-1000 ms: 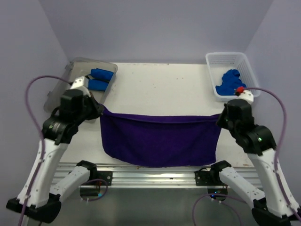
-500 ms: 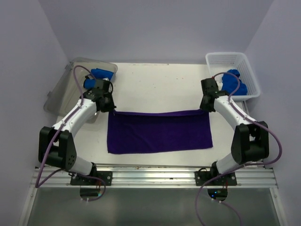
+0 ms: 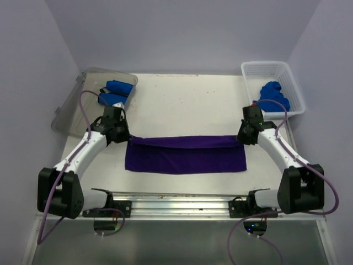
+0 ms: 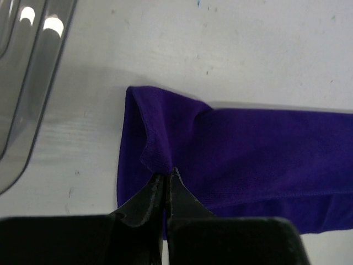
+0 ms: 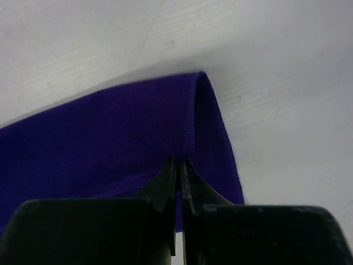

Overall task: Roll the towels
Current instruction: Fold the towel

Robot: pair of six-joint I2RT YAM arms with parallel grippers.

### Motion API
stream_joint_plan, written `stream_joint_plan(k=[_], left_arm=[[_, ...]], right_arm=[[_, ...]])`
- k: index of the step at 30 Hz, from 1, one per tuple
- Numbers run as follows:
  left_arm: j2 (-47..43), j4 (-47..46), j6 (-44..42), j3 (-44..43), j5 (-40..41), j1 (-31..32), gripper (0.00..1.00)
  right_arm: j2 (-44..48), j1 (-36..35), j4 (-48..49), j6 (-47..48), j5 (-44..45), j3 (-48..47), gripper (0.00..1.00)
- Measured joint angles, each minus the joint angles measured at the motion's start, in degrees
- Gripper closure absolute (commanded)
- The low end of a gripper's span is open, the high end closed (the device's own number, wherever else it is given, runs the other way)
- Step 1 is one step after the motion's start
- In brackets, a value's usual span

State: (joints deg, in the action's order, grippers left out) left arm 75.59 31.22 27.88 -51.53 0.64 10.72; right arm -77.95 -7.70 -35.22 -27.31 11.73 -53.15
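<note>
A dark purple towel (image 3: 186,155) lies across the near middle of the table, its far edge lifted and folded back toward the front. My left gripper (image 3: 124,136) is shut on the towel's far left corner (image 4: 157,157); its fingertips (image 4: 166,175) pinch a small peak of cloth. At the far right corner (image 5: 185,138) my right gripper (image 3: 241,136) is shut on the cloth, which rises as a fold above the gripper (image 5: 178,163). Rolled royal blue towels (image 3: 117,93) lie in the tray at the back left. More blue towels (image 3: 272,96) sit crumpled in the basket.
A clear grey plastic tray (image 3: 74,107) stands at the back left, its edge showing in the left wrist view (image 4: 27,83). A white mesh basket (image 3: 268,70) stands at the back right. Lavender walls close in three sides.
Both arms lowered the hanging towel onto the table, spread it flat, then drew its far edge back toward the front, so it now lies folded into a narrower band.
</note>
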Motion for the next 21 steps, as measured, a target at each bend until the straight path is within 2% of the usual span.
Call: stream_joint_plan(k=[8, 13, 21], left_arm=[[-10.0, 1.5, 1.2, 9.8, -3.5, 0.0, 1.0], [-11.1, 2.4, 3.1, 9.9, -3.8, 0.2, 1.0], [-16.3, 5.3, 11.6, 11.2, -4.0, 0.2, 1.0]], right_arm=[[11.1, 0.0, -1.9, -2.9, -3.8, 11.8, 1.0], [13.7, 0.0, -3.1, -3.8, -3.9, 12.6, 1.0], [18.0, 0.0, -5.4, -5.7, -3.9, 13.6, 1.0]])
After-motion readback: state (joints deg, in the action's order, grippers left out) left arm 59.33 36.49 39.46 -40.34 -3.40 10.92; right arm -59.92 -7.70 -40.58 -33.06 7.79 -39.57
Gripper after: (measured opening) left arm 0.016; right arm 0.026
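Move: The purple towel's far edge is already pinched between both closed grippers, held low over the lower layer. The near left corner of that layer lies about 13 cm back, 2 cm left and 4 cm below the left hand; its near right corner is about 14 cm back, 3 cm right and 4 cm below the right hand. The blue rolls lie roughly 27 cm ahead and 8 cm left of the left hand, the white basket some 29 cm ahead and 17 cm right of the right. The purple towel's held edge is drawn back over its lower layer towards the near edge, both hands pulling together with fingers still shut: the left goes back about 6.5 cm, the right about 7.5. They travel fast at first, dipping some 2 cm, then ease off and rise slightly, the left wrist twisting around 10 degrees. ##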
